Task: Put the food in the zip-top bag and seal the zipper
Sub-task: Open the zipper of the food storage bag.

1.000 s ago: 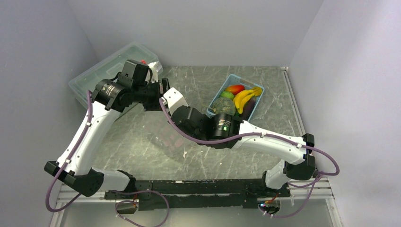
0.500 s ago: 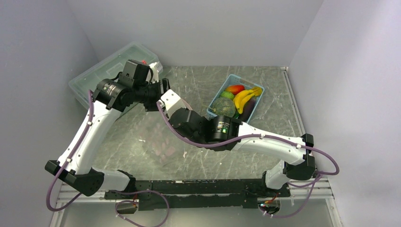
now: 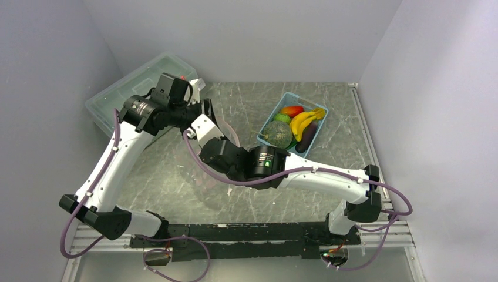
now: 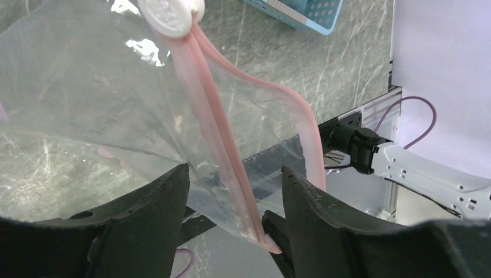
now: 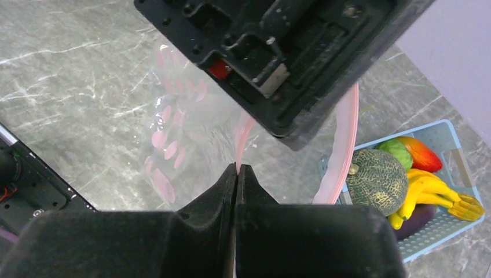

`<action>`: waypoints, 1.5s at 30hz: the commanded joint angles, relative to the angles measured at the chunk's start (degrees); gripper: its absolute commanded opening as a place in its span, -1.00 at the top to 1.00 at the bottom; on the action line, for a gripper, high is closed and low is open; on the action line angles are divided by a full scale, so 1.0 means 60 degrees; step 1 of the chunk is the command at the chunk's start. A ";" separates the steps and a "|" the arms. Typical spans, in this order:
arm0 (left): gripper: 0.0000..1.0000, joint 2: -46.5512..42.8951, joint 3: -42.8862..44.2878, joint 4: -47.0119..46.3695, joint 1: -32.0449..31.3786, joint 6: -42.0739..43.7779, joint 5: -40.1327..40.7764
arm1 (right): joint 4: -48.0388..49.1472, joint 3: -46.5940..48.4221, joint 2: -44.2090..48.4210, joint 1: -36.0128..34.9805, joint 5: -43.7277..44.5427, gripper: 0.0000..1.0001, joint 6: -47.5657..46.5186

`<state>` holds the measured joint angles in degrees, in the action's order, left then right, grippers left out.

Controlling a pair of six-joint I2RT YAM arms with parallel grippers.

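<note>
The zip-top bag (image 5: 173, 139), clear with pink dots, hangs off the table between the two arms (image 3: 197, 170). My right gripper (image 5: 237, 168) is shut on one lip of the pink zipper (image 5: 344, 145). My left gripper (image 4: 235, 174) stands open astride the zipper (image 4: 214, 127), whose end lies against the right-hand finger. The mouth gapes, its two pink lips apart. The food lies in the light-blue basket (image 3: 318, 130): yellow bananas (image 3: 302, 122), a dull-green melon (image 5: 376, 179), a small green ball (image 5: 399, 152) and a red-orange piece (image 5: 422, 153).
A translucent lidded box (image 3: 117, 94) stands at the far left, just behind the left arm. The basket (image 5: 446, 229) sits right of centre on the marble table (image 3: 246, 100). Grey walls close in on three sides.
The right arm has shifted slightly left and nearer the bases, holding the bag's edge up near the left gripper. The left gripper has shifted slightly right, with its jaws still apart.
</note>
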<state>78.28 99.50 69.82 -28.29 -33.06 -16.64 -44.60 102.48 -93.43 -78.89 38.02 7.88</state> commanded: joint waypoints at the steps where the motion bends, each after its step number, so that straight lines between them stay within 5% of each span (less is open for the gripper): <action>1: -0.20 -0.0008 0.0358 0.0374 -0.0030 0.0257 -0.0002 | 0.0071 0.0456 0.0058 -0.0106 0.0538 1.00 -0.0196; 10: 0.38 -0.0032 0.0419 0.0629 -0.0028 0.0437 0.0296 | -0.0022 0.0571 -0.0043 -0.0121 0.0803 1.00 -0.0218; 14: 0.97 -0.0038 0.0434 0.0693 -0.0030 0.0500 0.0429 | 0.0026 0.0483 0.0025 -0.0123 0.0805 1.00 -0.0178; 21: 1.00 -0.0141 0.0467 0.0726 -0.0030 0.0570 0.0554 | 0.0069 0.0302 0.0133 -0.0123 0.0605 0.95 -0.0110; 26: 1.00 -0.0221 0.0376 0.0684 -0.0027 0.0652 0.0597 | 0.0719 -0.0200 0.0743 -0.0123 0.0110 0.28 -0.0158; 32: 1.00 -0.0305 0.0288 0.0671 -0.0030 0.0917 0.0736 | 0.0711 -0.0155 0.1190 -0.0123 0.0029 -0.12 -0.0089; 45: 1.00 -0.0040 0.0903 0.1303 -0.0030 0.1694 0.0496 | -0.0586 0.1593 0.0658 0.0475 0.0020 -0.35 0.0869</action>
<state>78.26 101.38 76.09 -28.49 -25.56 -13.08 -45.01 106.37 -87.61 -78.24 38.44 9.96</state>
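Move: The held zipper lip passes between the open left fingers, about 1 cm back, 1 cm left and 1 cm below the left hand point. Its near end is already in the shut right fingers. The white slider sits roughly 7 cm ahead of the left hand, 3 cm to its right and about level; the bag's loose lip bows out some 2 cm ahead and 6 cm right, a little lower. Easing about 1 cm back, left and down, the left hand shuts its fingers on the zipper lip beside the right fingers, then keeps its pinch and draws another centimetre left. The right hand holds its end still until the left has closed, then opens, lets go and climbs about 6 cm, shifting some 2 cm right, away from the lip. ##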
